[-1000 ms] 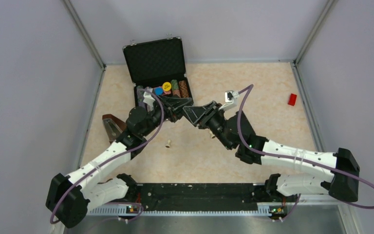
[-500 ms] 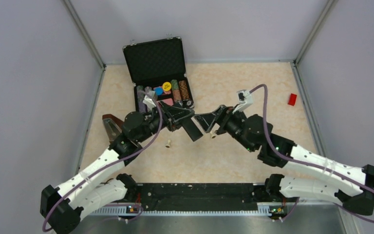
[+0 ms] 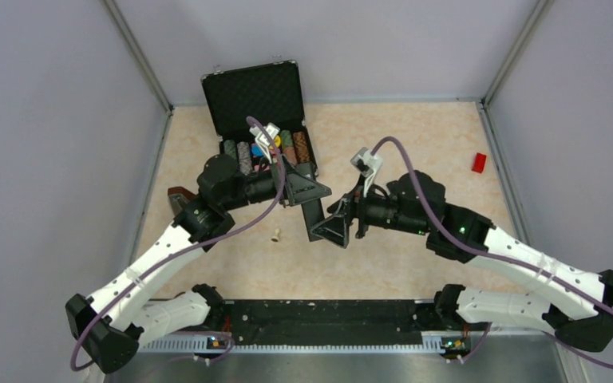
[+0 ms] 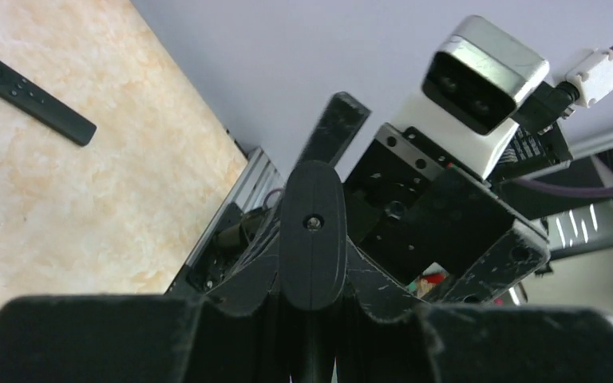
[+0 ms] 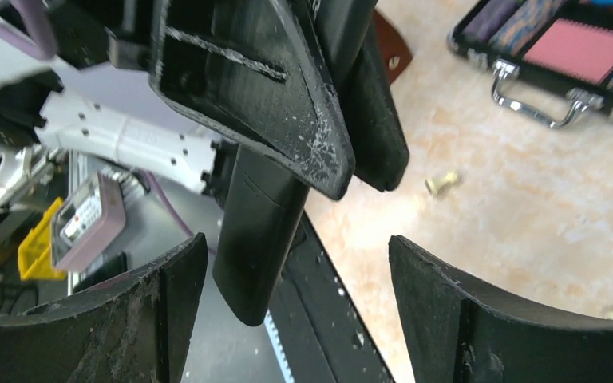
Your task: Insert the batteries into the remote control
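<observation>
My left gripper [image 3: 302, 190] is shut on a plain, buttonless black bar [image 3: 314, 214] and holds it above the table, its free end pointing to the near side. In the left wrist view the bar [image 4: 312, 231] runs out between the fingers. My right gripper [image 3: 331, 229] is open, and the bar's free end [image 5: 257, 239] sits between its fingers [image 5: 164, 319], close to the left one. The remote control [image 4: 29, 92], slim with small buttons, lies on the table in the left wrist view only. A small red object [image 3: 479, 162] lies at the far right; I cannot tell whether it is the batteries.
An open black case [image 3: 255, 100] with coloured chips stands at the back. A brown object [image 3: 180, 201] lies at the left. Cream pegs lie on the table [image 3: 276, 235], [image 5: 440, 183]. A black rail [image 3: 327, 311] runs along the near edge.
The left gripper has lifted and turned with the bar. The right gripper has swung down and to the left, so its open fingers now sit round the bar's free end.
</observation>
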Available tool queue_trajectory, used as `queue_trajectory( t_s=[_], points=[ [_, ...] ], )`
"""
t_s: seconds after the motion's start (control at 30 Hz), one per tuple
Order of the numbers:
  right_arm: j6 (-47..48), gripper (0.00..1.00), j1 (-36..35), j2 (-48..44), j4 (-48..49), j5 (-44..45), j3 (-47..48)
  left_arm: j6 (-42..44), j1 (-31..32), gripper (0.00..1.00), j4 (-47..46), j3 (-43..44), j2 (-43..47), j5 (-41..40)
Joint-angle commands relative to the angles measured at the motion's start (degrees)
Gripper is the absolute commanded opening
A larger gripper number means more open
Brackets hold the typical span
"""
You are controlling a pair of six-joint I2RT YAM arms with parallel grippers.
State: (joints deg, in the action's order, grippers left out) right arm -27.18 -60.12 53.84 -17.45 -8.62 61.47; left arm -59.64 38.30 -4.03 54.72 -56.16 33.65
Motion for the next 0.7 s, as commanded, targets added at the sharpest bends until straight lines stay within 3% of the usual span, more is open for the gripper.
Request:
queue_trajectory(
  t_s=[0.0,0.33,0.67],
  points=[
    [0.0,0.81,0.2,0.3,3.9,-7.1,-2.2,4.7,-0.2,0.0,-3.8,1.8,-2.0,7.5],
    [-5.6,0.68,0.2,-0.3,15.3,-7.7,-8.2,3.1,-0.2,0.0,-8.6,0.9,-2.1,9.8],
    [-10.6,0.4,0.2,-2.2,23.5,-3.9,-12.9,2.4,-0.2,0.0,-10.9,-0.8,-1.7,11.4]
  ],
)
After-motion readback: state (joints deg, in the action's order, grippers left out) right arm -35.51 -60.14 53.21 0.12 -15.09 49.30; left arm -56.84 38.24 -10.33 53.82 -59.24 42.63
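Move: The left hand already holds the remote control, whose middle is some 2 cm back of its hand point and 1 cm to its left. From the open right hand, that middle is about 4 cm ahead and 1 cm left, level with it, the near end lying around the finger gap. On the table 30 cm below the right hand, one pawn lies 6 cm ahead and 13 cm left, another 10 cm ahead and 8 cm right. The left hand keeps its grip on the remote, easing back about 1.5 cm and turning some 10 degrees clockwise. The right hand's wide-open fingers first sink about 3 cm and draw slightly back and left beside the near end; then they rise about 1 cm, roll slightly and close to roughly half their opening around that end. A firm right-hand grip can't be seen yet. ##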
